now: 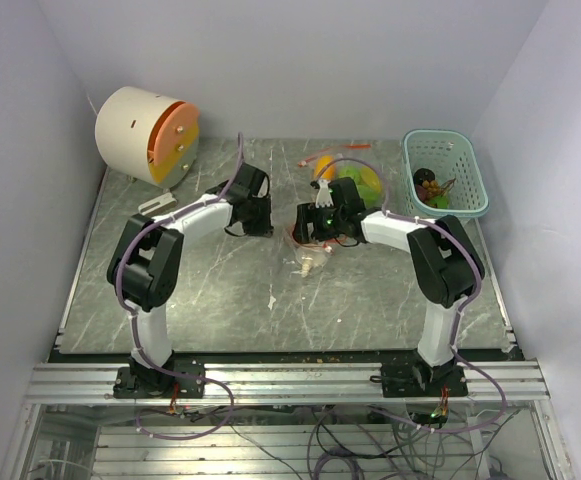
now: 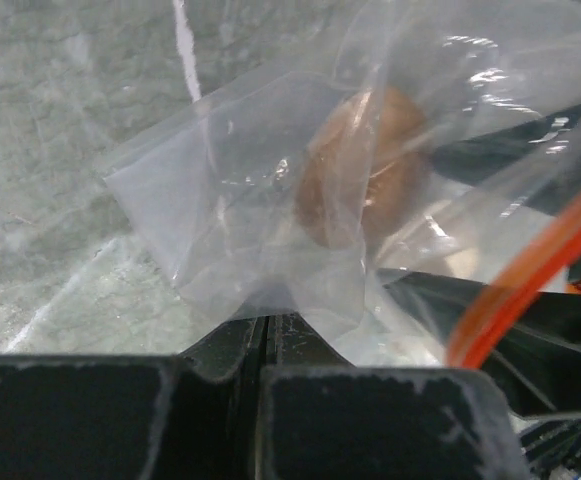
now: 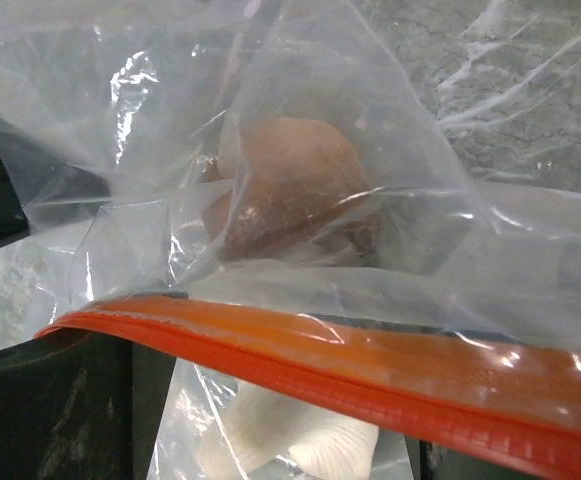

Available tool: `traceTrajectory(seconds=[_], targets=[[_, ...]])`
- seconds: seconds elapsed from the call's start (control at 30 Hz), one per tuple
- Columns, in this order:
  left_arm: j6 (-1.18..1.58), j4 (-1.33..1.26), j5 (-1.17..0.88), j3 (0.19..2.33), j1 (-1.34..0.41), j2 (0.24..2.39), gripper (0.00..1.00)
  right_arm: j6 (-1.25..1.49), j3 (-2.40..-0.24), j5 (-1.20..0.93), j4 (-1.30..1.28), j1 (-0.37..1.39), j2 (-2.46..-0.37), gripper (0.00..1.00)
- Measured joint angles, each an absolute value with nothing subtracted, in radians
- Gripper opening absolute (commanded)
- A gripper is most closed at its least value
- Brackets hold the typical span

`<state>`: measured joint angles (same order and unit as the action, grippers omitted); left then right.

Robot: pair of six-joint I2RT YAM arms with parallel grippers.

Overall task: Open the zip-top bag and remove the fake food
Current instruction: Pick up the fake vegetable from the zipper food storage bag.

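Observation:
The clear zip-top bag (image 2: 250, 220) hangs between my two grippers above the table's middle. My left gripper (image 2: 262, 325) is shut on one of its plastic corners. A brown mushroom-like piece of fake food (image 3: 290, 185) and a white ribbed piece (image 3: 310, 445) lie inside the bag. The red-orange zip strip (image 3: 370, 370) runs across the jaws of my right gripper (image 3: 270, 440). Those jaws stand wide apart on either side of the strip and bag. From above, the right gripper (image 1: 318, 222) sits just right of the left gripper (image 1: 265, 220).
Orange and green toy pieces (image 1: 348, 175) lie on the table behind the right gripper. A pale teal basket (image 1: 470, 165) at the back right holds dark and green pieces. A cream drum with an orange face (image 1: 148, 135) stands at the back left.

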<state>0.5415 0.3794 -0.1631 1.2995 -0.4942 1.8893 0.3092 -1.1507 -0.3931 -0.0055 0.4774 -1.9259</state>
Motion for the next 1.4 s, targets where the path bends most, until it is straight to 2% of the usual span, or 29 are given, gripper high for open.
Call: traceTrajectory(seconds=[0.3, 0.43, 0.6, 0.67, 0.83, 0.97, 1.33, 1.4], targets=[[0.532, 0.51, -0.194, 1.478, -0.494, 1.853, 0.07, 0.424, -1.048, -0.506, 0.099, 0.392, -1.873, 0.77], [0.543, 0.513, -0.233, 1.499, -0.497, 1.801, 0.07, 0.506, -0.982, -0.605, 0.2, 0.313, -1.866, 0.77], [0.549, 0.516, -0.248, 1.495, -0.501, 1.785, 0.07, 0.561, -0.957, -0.67, 0.258, 0.305, -1.866, 0.78], [0.552, 0.518, -0.248, 1.481, -0.501, 1.785, 0.07, 0.568, -0.957, -0.687, 0.28, 0.31, -1.866, 0.8], [0.556, 0.529, -0.247, 1.464, -0.501, 1.793, 0.07, 0.572, -0.955, -0.719, 0.303, 0.309, -1.866, 0.95], [0.561, 0.528, -0.247, 1.459, -0.501, 1.806, 0.07, 0.562, -0.956, -0.709, 0.292, 0.309, -1.866, 1.0], [0.584, 0.518, -0.247, 1.443, -0.51, 1.806, 0.07, 0.549, -1.044, -0.51, 0.111, 0.305, -1.867, 1.0], [0.585, 0.516, -0.247, 1.442, -0.518, 1.806, 0.07, 0.555, -1.061, -0.467, 0.088, 0.304, -1.867, 0.97]])
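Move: The brown vegetable is inside the bag, just off the open right fingers: roughly 3 cm left, 1 cm forward and 2 cm below the right hand. The white vegetable in the same bag is about 6 cm back from that hand, hardly to either side. The other bag of vegetables is some 12 cm forward and 10 cm to its right. From the left hand, pinching the film, the brown vegetable is about 5 cm right and 2 cm forward, slightly below. Up goes the left hand, still pinching the bag's film, about 10 cm, then sinks back some 3 cm and holds there. With its fingers in the bag mouth, the right hand works rightward about 5 cm in two spells, easing slightly left and up between them, and finishes forward towards the other bag; its left side tilts up some 20 degrees and partly back, it turns clockwise, and the fingers spread fully. ##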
